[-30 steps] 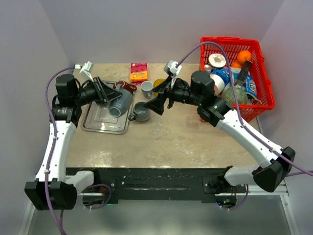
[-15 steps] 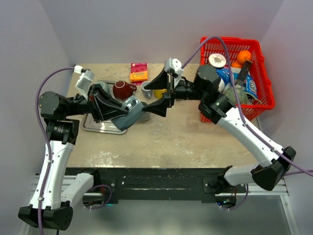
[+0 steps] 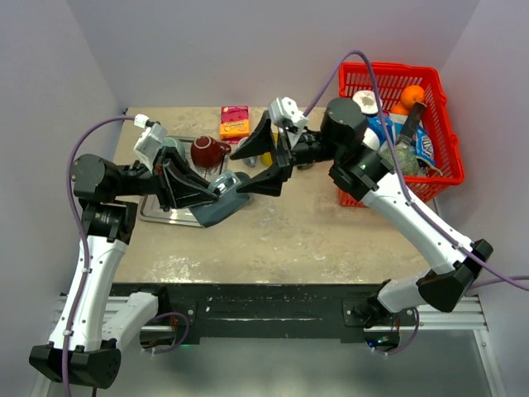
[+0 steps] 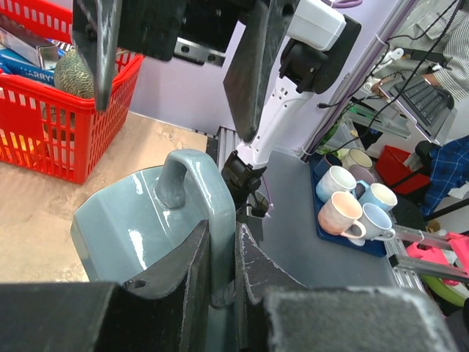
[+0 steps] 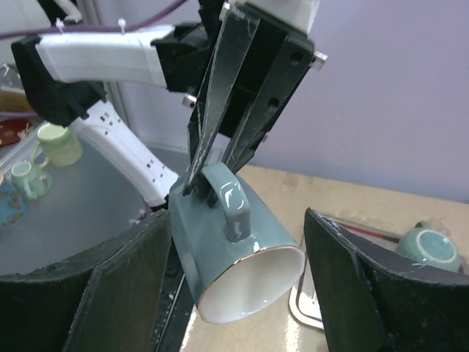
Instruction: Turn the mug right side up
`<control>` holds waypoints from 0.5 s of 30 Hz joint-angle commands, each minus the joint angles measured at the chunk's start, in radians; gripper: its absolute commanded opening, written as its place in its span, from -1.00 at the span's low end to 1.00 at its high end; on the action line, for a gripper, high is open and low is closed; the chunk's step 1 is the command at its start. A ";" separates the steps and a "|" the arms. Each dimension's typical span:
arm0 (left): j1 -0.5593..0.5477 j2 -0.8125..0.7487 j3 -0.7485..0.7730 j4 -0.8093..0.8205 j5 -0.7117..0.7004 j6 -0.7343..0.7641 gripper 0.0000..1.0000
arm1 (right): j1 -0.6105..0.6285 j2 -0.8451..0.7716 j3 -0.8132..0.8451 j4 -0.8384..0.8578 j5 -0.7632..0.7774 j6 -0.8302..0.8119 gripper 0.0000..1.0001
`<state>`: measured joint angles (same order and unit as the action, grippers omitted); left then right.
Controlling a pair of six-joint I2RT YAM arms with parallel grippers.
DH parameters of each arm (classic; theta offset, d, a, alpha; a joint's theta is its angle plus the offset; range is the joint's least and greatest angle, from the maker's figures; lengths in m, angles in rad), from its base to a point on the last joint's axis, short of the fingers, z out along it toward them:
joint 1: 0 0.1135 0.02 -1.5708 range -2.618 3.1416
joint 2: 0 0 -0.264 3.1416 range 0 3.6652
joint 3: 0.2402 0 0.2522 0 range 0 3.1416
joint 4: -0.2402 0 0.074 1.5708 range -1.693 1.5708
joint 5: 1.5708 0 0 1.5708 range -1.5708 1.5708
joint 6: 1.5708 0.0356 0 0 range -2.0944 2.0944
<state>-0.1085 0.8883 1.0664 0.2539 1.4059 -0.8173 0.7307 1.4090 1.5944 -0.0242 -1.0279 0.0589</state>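
A grey-blue mug (image 3: 216, 208) hangs in the air over the table's near left part, tilted on its side with the handle uppermost. My left gripper (image 3: 218, 191) is shut on that handle (image 4: 214, 213), as the left wrist view (image 4: 220, 246) shows. In the right wrist view the mug (image 5: 220, 242) turns its white mouth down and towards the camera. My right gripper (image 3: 239, 174) is open, its two fingers (image 5: 132, 279) standing either side of the mug with a gap on each side (image 5: 236, 220).
A metal tray (image 3: 162, 209) lies at the left, with a maroon mug (image 3: 207, 151) and a teal cup (image 5: 429, 246) in it. An orange box (image 3: 235, 122) sits at the back. A red basket (image 3: 439, 96) of groceries fills the right.
My left arm carried the mug from over the tray out towards the table's middle and tipped it. My right gripper swung over to it and its jaws have come in somewhat around the mug.
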 commanded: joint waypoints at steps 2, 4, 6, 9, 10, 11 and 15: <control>-0.011 0.000 0.009 0.038 -0.022 0.024 -1.00 | 0.048 0.036 0.050 -0.135 0.014 -0.109 0.46; -0.014 0.000 0.009 0.038 -0.022 0.027 -1.00 | 0.058 0.053 0.062 -0.170 0.038 -0.131 0.44; -0.019 0.001 0.007 0.036 -0.021 0.030 -1.00 | 0.064 0.064 0.071 -0.187 0.061 -0.143 0.33; -0.028 0.005 -0.002 0.033 -0.019 0.041 -1.00 | 0.096 0.082 0.093 -0.223 0.124 -0.175 0.11; -0.030 0.009 -0.005 0.033 -0.019 0.044 -1.00 | 0.101 0.087 0.099 -0.229 0.146 -0.188 0.06; -0.031 0.011 -0.006 0.033 -0.021 0.046 -1.00 | 0.104 0.100 0.105 -0.236 0.156 -0.191 -0.01; -0.037 0.017 -0.014 0.027 -0.028 0.055 -1.00 | 0.102 0.119 0.124 -0.289 0.190 -0.217 -0.86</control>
<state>-0.1272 0.9108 1.0412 0.2302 1.4090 -0.7898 0.8246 1.5047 1.6680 -0.2600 -0.9249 -0.1036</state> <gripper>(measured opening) 0.199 0.292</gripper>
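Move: The grey-blue mug is held in the air by its handle in the left hand, its middle about 3 cm to that hand's right and 4 cm below. From the right hand its middle lies some 3 cm to the left and 8 cm down, about level front to back. Far below the right hand, the tray's middle is roughly 17 cm ahead and 18 cm left, and another grey mug on the table about 18 cm ahead and 2 cm left. The right fingers come around the mug's handle, right beside the left fingertips that still pinch it, and close from wide to under a third open with the handle between them. To get there the right hand sinks about 5 cm while going some 3 cm left, its fingers tipping about 10 degrees downward; the left hand keeps its grip and sinks a little over 1 cm. ##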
